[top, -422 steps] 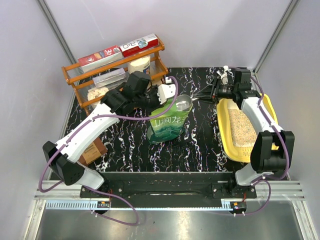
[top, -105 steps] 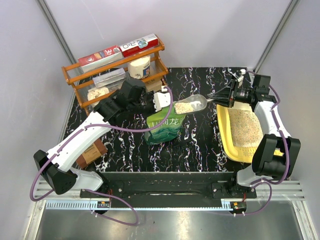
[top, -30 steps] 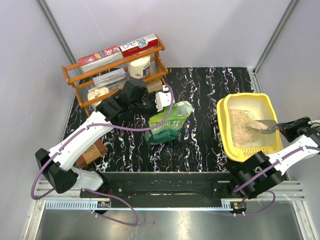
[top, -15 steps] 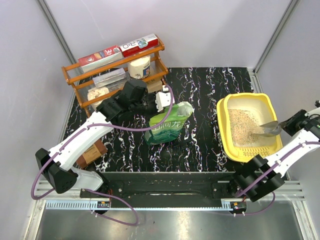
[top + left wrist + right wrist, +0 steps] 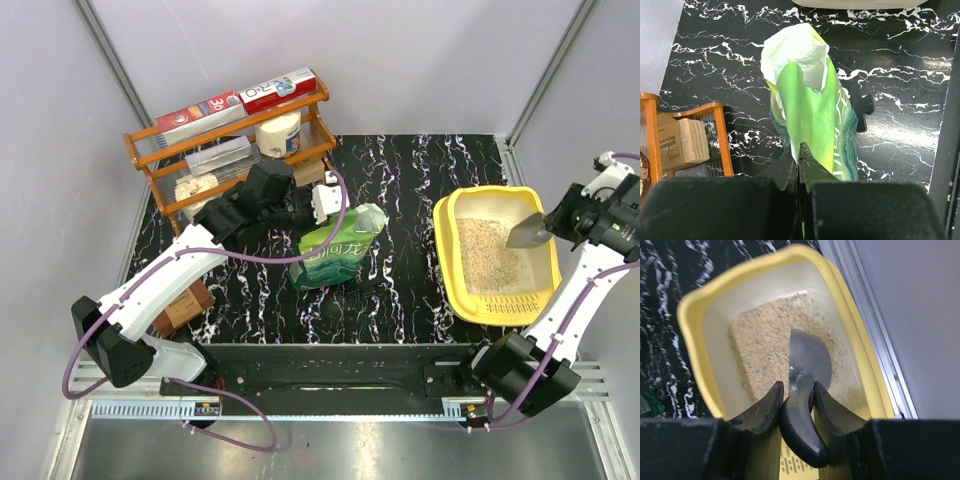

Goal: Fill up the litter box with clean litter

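The yellow litter box (image 5: 444,250) sits at the table's right, with pale clean litter (image 5: 485,255) spread over its floor. My right gripper (image 5: 562,214) is shut on the black handle of a grey scoop (image 5: 524,233), held above the box's right side. In the right wrist view the scoop's bowl (image 5: 811,356) hangs over the litter (image 5: 762,347) inside the yellow rim (image 5: 690,332). The green pouch (image 5: 336,250) stands mid-table. My left gripper (image 5: 801,150) is shut on the pouch's (image 5: 815,110) top edge, holding its mouth up.
An orange wire rack (image 5: 232,150) with boxes and a tub stands at the back left. A brown box (image 5: 182,305) lies by the left arm. A small black clip (image 5: 862,105) lies beside the pouch. The enclosure wall and metal rail (image 5: 875,335) run close along the box's right.
The right arm has carried the scoop from the pouch to above the box's right side. The left arm and pouch have not moved.
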### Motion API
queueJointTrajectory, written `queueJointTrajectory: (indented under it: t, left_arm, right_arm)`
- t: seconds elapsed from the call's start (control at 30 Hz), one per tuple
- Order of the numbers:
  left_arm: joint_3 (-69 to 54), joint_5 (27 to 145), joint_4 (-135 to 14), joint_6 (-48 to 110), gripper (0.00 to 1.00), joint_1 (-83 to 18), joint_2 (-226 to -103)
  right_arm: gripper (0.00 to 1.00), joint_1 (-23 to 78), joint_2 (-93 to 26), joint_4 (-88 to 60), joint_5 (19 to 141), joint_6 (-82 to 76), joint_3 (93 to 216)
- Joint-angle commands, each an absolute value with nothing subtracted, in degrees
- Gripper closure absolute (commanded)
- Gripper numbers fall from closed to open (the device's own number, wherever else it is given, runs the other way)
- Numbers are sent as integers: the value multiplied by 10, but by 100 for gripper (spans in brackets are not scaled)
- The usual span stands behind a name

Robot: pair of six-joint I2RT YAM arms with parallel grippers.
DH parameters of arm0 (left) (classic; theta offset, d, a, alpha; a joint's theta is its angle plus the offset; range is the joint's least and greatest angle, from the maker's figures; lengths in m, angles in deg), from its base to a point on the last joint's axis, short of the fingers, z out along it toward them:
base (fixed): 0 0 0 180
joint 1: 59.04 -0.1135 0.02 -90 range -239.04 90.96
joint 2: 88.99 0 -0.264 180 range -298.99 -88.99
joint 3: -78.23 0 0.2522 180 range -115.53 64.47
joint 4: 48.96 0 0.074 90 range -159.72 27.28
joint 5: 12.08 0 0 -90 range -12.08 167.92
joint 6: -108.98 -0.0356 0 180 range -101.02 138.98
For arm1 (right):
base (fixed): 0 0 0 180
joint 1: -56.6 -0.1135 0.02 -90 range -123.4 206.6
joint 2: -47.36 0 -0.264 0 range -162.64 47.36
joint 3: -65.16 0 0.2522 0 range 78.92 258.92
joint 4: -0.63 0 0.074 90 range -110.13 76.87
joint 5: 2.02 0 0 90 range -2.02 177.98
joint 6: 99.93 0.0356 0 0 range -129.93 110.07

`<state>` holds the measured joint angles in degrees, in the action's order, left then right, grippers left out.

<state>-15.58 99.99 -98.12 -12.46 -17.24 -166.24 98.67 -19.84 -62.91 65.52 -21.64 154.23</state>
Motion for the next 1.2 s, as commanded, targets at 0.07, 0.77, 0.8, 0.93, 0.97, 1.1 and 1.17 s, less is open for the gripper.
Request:
queueJointTrajectory:
  t: [0.07,0.77,0.8,0.93,0.97,1.1,1.17]
  left_arm:
    - [-143,1016,-924,-135,100,-166,-1628]
    - [-121,967,-944,-165,100,-166,-1590]
    - [-120,966,-944,-165,100,-166,-1590]
    - [-115,966,-944,-162,100,-166,-1586]
    - [-111,966,-944,-162,100,-166,-1585]
    - [-108,964,-945,-164,100,-166,-1583]
    - [-107,959,-944,-166,100,-166,-1585]
  right_arm:
    - [100,921,-169,-601,616,-139,1667]
    - [99,643,-441,-1065,444,-540,1687]
    - [98,638,-449,-1066,471,-541,1687]
    - [96,607,-476,-1038,538,-539,1695]
    - [93,590,-490,-1022,552,-530,1695]
    - [76,550,-542,-980,627,-485,1716]
    - [57,548,-556,-944,624,-451,1730]
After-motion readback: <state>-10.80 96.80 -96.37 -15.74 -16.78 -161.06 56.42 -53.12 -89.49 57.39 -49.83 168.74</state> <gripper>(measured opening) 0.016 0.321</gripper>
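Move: The emptied scoop, already gripped in the right hand, is headed for the bare table beside the litter box, about 27 cm to that hand's left, 7 cm back and 25 cm below. On the way the box's middle lies some 12 cm left, 2 cm back and 23 cm below; the black clip is about 38 cm left and 9 cm back, at table height. From the left hand, that bare spot is roughly 15 cm right, 8 cm back and 27 cm down. The scoop, still held by its handle, is swung out of the litter box by the right hand: up about 10 cm and some 22 cm left over the near-bag rim, then down about 20 cm beside the box, turning strongly counter-clockwise and tipping downward. The left hand keeps its pinch on the litter bag's top edge, easing slightly left. ##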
